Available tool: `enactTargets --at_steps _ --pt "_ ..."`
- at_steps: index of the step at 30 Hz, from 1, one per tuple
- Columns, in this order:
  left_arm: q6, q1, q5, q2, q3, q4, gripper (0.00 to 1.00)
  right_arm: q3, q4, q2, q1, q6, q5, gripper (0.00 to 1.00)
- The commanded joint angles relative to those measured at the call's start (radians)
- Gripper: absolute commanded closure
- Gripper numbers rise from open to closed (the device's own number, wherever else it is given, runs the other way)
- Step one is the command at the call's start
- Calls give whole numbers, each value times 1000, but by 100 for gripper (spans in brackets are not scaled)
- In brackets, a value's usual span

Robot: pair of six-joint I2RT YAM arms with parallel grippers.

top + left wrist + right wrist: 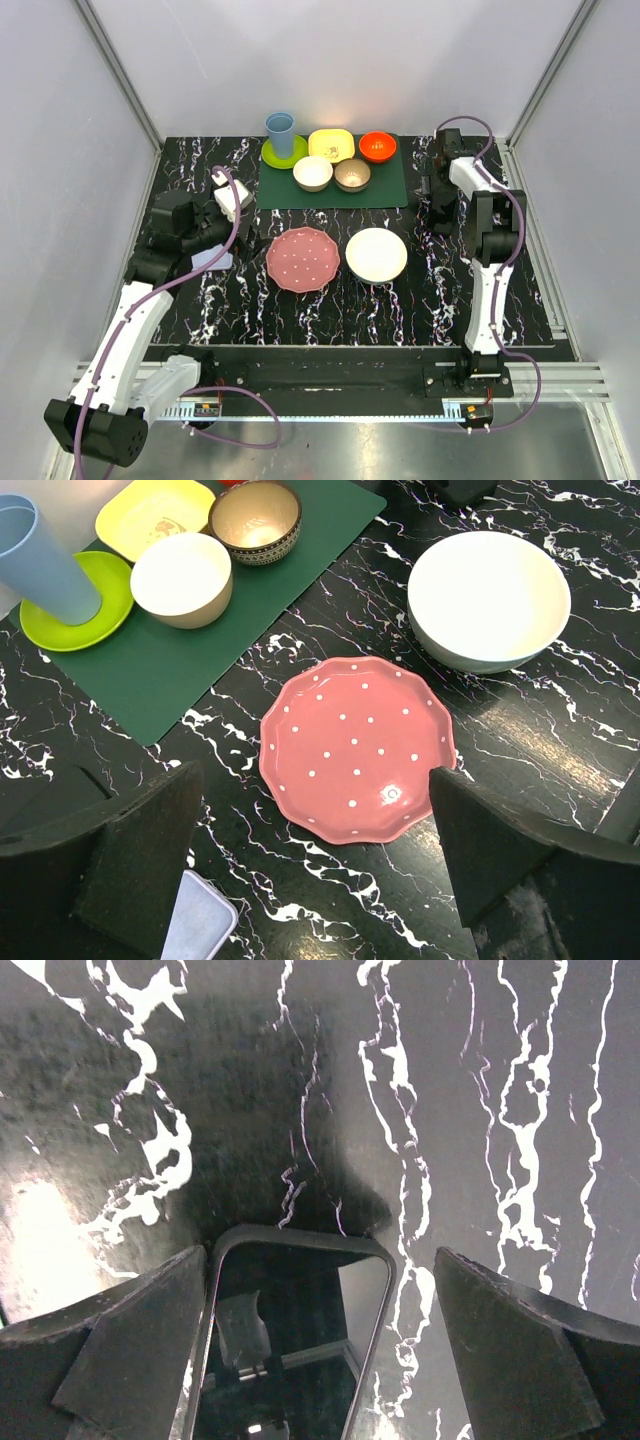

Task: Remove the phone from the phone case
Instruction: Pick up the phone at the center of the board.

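The phone (290, 1340), black with a glossy dark screen, lies in its black case on the marble table; the case's raised rim shows around it. My right gripper (318, 1260) stands open over it. The phone's left edge runs next to the left finger (140, 1350), and a wide gap separates it from the right finger (510, 1350). In the top view the phone (440, 205) is partly in view just in front of the right gripper at the far right. A pale lavender object lies on the left of the table by my open left gripper (312, 775), beside its left finger (140, 860).
A pink dotted plate (302, 259) and a white bowl (376, 254) sit mid-table. A green mat (380, 185) at the back carries a blue cup (280, 133) on a lime saucer, a yellow dish (331, 144), a red bowl (378, 146) and two small bowls.
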Motion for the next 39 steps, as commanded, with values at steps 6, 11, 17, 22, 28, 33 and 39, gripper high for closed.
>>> enactTargets --at_steps 6,11,17,22,28,33,39 --pt "-16 -4 10 -30 -15 63 1 -145 -18 -119 -61 -51 63 0" --pt "-18 -4 13 -33 -18 63 1 -242 -20 -187 -88 -66 37 0" --pt "-19 -4 21 -36 -20 61 1 -366 -18 -274 -106 -100 6 0" --pt "-18 -4 24 -43 -24 61 1 -472 -24 -362 -106 -124 -37 0" --pt "-22 -4 33 -43 -24 63 1 -560 -24 -464 -109 -163 -46 0" --pt "-21 -4 31 -43 -29 63 1 -521 -40 -546 -122 -228 -98 0" --pt "-19 -2 31 -38 -30 63 1 -483 -161 -600 -122 -359 -411 0"
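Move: The black phone lies flat and almost end-on just behind the right hand, its middle about 6 cm back, 4 cm to the left and 2 cm below; its far edge is already between the open fingertips. From that hand the white bowl stands some 20 cm back and 24 cm to the left, and the orange bowl about 14 cm ahead and 20 cm to the left. From the idle left hand the phone is about 22 cm ahead, 45 cm to the right and 25 cm below. Keeping its fingers wide open and low by the table, the right hand draws back towards its base some 15 cm, swinging about 6 cm to its right in the first half, while the fingers tip about 10 degrees steeper; its left fingertip seems to drag the phone along by the far end. Then the hand stops drawing back and rises about 5 cm off the table beside the phone, easing a little left and turning counter-clockwise, without having gripped it. ##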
